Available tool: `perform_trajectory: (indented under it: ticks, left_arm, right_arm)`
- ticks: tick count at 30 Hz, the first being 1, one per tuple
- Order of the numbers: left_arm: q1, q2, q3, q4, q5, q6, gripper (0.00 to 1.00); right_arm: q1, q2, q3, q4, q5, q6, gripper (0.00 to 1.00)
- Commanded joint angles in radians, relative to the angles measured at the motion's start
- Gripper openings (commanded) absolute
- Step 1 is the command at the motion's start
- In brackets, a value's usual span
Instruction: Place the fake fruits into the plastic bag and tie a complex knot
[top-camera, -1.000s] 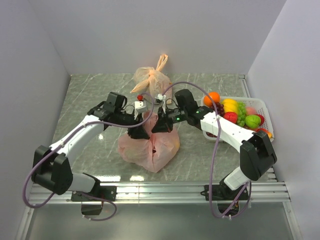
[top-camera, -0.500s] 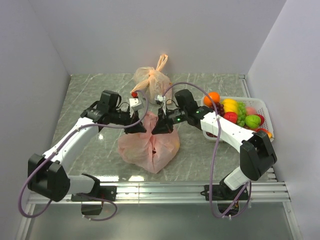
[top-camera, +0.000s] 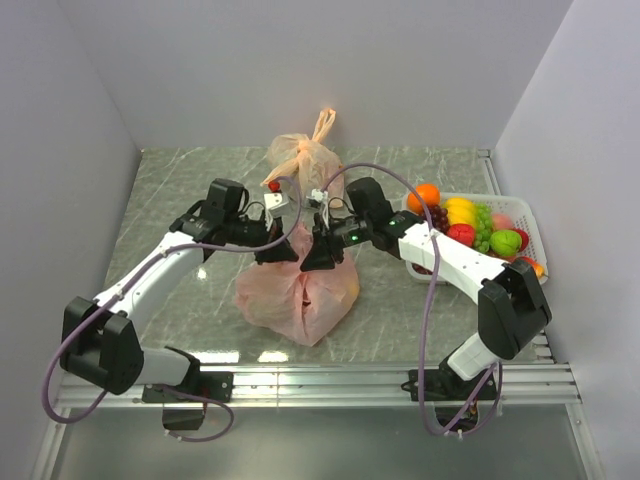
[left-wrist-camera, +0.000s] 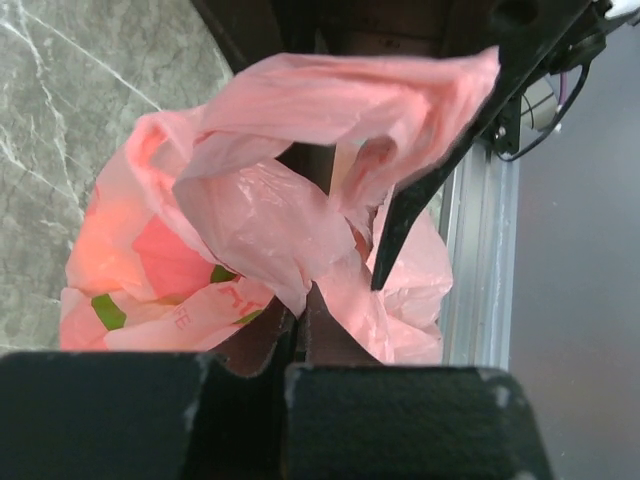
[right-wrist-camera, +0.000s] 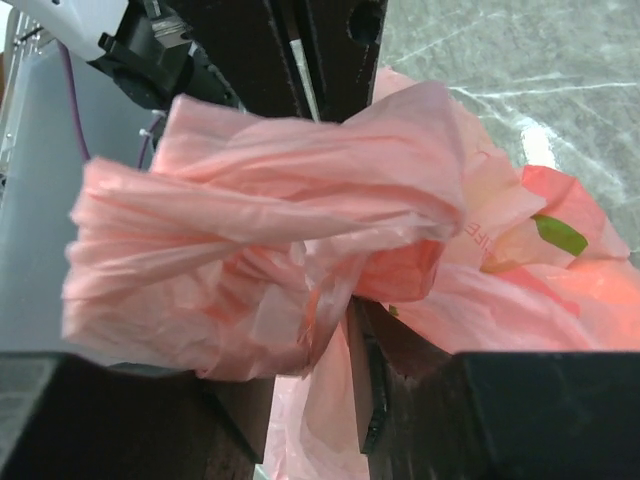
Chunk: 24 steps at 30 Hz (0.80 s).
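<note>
The pink-red plastic bag (top-camera: 297, 293) lies between the arms, with fake fruits showing red and green through its film (left-wrist-camera: 110, 260). Its handles are gathered above it into a loose twisted knot (right-wrist-camera: 270, 240). My left gripper (top-camera: 278, 252) sits at the bag's top left, shut on a fold of the bag's film (left-wrist-camera: 298, 305). At the top right, my right gripper (top-camera: 318, 255) is open, and a strip of handle film hangs loose between its fingers (right-wrist-camera: 315, 350). More fake fruits (top-camera: 470, 228) fill the white basket (top-camera: 497, 199) on the right.
A paler orange bag (top-camera: 303, 160) with upright tied handles stands just behind the grippers. The basket sits against the right wall, by the right arm's forearm. Grey walls close in the left, back and right. A metal rail (top-camera: 320, 380) runs along the near edge.
My left gripper has shut on the bag's film after moving slightly back. My right gripper has opened and released its handle.
</note>
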Motion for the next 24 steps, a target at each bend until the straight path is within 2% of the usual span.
perform_trajectory:
  ticks: [1, 3, 4, 6, 7, 8, 9, 10, 14, 15, 16, 19, 21, 24]
  left_arm:
    - [-0.01, -0.054, -0.024, 0.106, 0.013, -0.085, 0.0]
    - [-0.015, -0.064, -0.033, 0.12, 0.022, -0.117, 0.01]
    - [-0.018, -0.069, -0.034, 0.123, 0.026, -0.123, 0.01]
    - [-0.019, -0.086, -0.038, 0.126, 0.023, -0.139, 0.01]
    - [-0.019, -0.09, -0.033, 0.097, 0.018, -0.137, 0.05]
    - [-0.015, -0.101, -0.025, 0.077, 0.015, -0.125, 0.1]
    - [0.013, -0.107, -0.016, 0.054, 0.024, -0.119, 0.16]
    - [0.039, -0.116, -0.018, 0.04, 0.038, -0.117, 0.33]
    - [0.197, -0.198, -0.048, 0.029, 0.124, -0.172, 0.56]
    - [0.246, -0.212, -0.063, 0.041, 0.128, -0.191, 0.59]
    - [0.263, -0.224, -0.067, 0.054, 0.131, -0.203, 0.64]
    - [0.294, -0.239, -0.059, 0.083, 0.113, -0.212, 0.69]
    - [0.304, -0.203, -0.041, 0.092, 0.131, -0.205, 0.7]
    - [0.304, -0.108, 0.024, 0.054, 0.165, -0.136, 0.72]
  right_arm:
    - [0.028, 0.019, 0.051, 0.075, 0.004, 0.035, 0.4]
    - [0.031, 0.027, 0.048, 0.105, 0.018, 0.054, 0.38]
    - [0.033, 0.032, 0.052, 0.108, 0.024, 0.063, 0.34]
    - [0.034, 0.046, 0.064, 0.104, 0.027, 0.069, 0.21]
    - [0.031, 0.049, 0.069, 0.099, 0.017, 0.061, 0.06]
    - [0.031, 0.04, 0.066, 0.096, 0.016, 0.051, 0.01]
    - [0.03, 0.029, 0.06, 0.084, 0.016, 0.034, 0.0]
    - [0.03, 0.018, 0.054, 0.061, 0.02, -0.026, 0.0]
    - [0.031, 0.006, 0.109, -0.169, 0.013, -0.25, 0.0]
    - [0.033, 0.003, 0.121, -0.248, 0.013, -0.299, 0.0]
    - [0.031, -0.003, 0.146, -0.278, 0.01, -0.386, 0.0]
    - [0.033, -0.023, 0.158, -0.327, -0.01, -0.524, 0.0]
    - [0.048, -0.048, 0.143, -0.317, -0.019, -0.589, 0.0]
    - [0.08, -0.068, 0.121, -0.367, 0.009, -0.82, 0.0]
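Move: The pink bag's gathered neck is pinched in the left hand's shut fingertips, 0 cm away; from the half-open right hand it lies about 1 cm left, level and at the same height. The bag's fruit-filled body is about 12 cm below the right hand, some 4 cm back and 1 cm left. The peach bag is roughly 25 cm ahead of the right hand, straight ahead, and 15 cm below. The right hand edges about 1 cm left and shuts its fingers on the gathered neck of the pink bag, holding nearly in place and then rolling its wrist some 20 degrees so that its forward side lifts. As that grip closes, the left fingers let go and open wide, and the left hand backs away to the left, rising and drifting a little forward, about 9 cm in all, turning counter-clockwise. ##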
